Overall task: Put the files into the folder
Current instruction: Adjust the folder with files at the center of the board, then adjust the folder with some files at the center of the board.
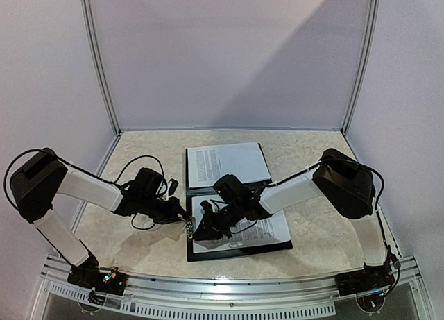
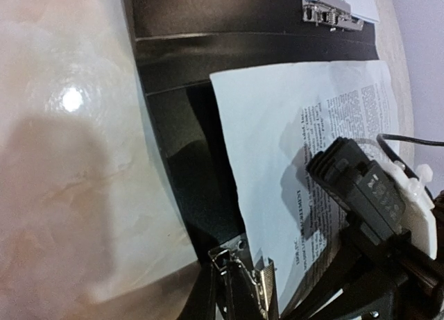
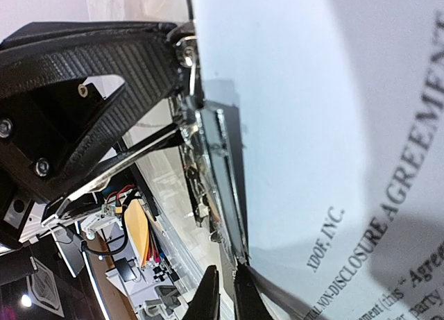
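Observation:
The black folder [image 1: 238, 250] lies open in the middle of the table. One of the files [image 1: 227, 163] lies on its far half and another sheet [image 1: 269, 230] on its near half. My left gripper [image 1: 182, 221] is at the near half's left edge, shut on the metal clip [image 2: 243, 268]; its tips [image 2: 232, 292] meet on the clip's lever. My right gripper [image 1: 206, 226] is low over the near sheet [image 3: 312, 125], shut, with its tips [image 3: 225, 287] at the sheet's edge by the clip [image 3: 215, 174]. I cannot tell whether it pinches the paper.
A second metal clip [image 2: 331, 14] sits on the far half. The right arm's gripper body [image 2: 368, 195] hangs over the near sheet [image 2: 277, 125], close to my left gripper. Booth walls close in the table on three sides; a metal rail [image 1: 229, 289] runs along the near edge.

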Motion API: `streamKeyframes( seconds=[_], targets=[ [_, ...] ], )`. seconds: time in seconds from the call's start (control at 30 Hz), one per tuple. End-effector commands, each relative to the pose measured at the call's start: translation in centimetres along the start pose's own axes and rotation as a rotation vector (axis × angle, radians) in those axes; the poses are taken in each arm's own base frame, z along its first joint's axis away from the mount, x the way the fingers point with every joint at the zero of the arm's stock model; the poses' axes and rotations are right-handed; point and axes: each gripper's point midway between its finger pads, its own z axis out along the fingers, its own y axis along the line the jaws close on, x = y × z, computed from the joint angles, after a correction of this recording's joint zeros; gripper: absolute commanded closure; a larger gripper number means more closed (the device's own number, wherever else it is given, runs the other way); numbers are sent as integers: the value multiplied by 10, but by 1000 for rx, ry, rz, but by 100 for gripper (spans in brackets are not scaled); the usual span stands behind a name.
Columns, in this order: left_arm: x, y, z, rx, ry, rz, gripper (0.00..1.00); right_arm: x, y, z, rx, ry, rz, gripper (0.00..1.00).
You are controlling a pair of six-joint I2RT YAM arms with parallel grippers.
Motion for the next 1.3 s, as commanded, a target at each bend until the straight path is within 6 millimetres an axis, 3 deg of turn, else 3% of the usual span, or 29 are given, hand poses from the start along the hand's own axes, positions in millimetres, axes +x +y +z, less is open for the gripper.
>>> streamKeyframes(
  seconds=[0.0,0.2,0.4,0.6,0.8,1.03,1.27],
  targets=[
    [55,51,4,-179,157,-23,96,-16,-1,-1,0,-60,12,91],
    [56,51,5,-173,162,-26,96,-20,32,-8,-83,-78,-57,83],
    [55,48,4,-167,157,-33,97,-26,55,-13,-140,-106,-77,71],
    [56,43,2,-141,155,-53,100,-38,74,-16,-177,-144,-83,66],
    [58,38,-4,-125,127,-100,100,-41,81,-16,-192,-138,-70,65],
    [62,29,-12,-123,83,-198,100,-26,62,-33,-96,-154,-70,63],
    [60,1,-22,-76,-15,-276,100,-17,60,-51,8,-180,-181,63]
  ],
)
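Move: The left hand already pinches the folder's left margin at the far end of the lower clip, whose middle lies about 3 cm back and 1 cm to its right, level with the pads. From that hand the lower page's middle is some 16 cm right and 1 cm back, the folder's middle about 13 cm right and 8 cm ahead. From the right hand, at the clip's near end, the clip's middle is about 3 cm ahead, 2 cm left and 1 cm down. The left fingers keep their pinch on the folder's clip edge while the right fingers, at the clip's near end, open about a third and come free, rising forward and leftward, then easing back right with a dip before lifting again, about 5 cm up overall. Once the right hand is rising, the left drags the folder back towards the base by about 5 cm, turning slightly counter-clockwise. ##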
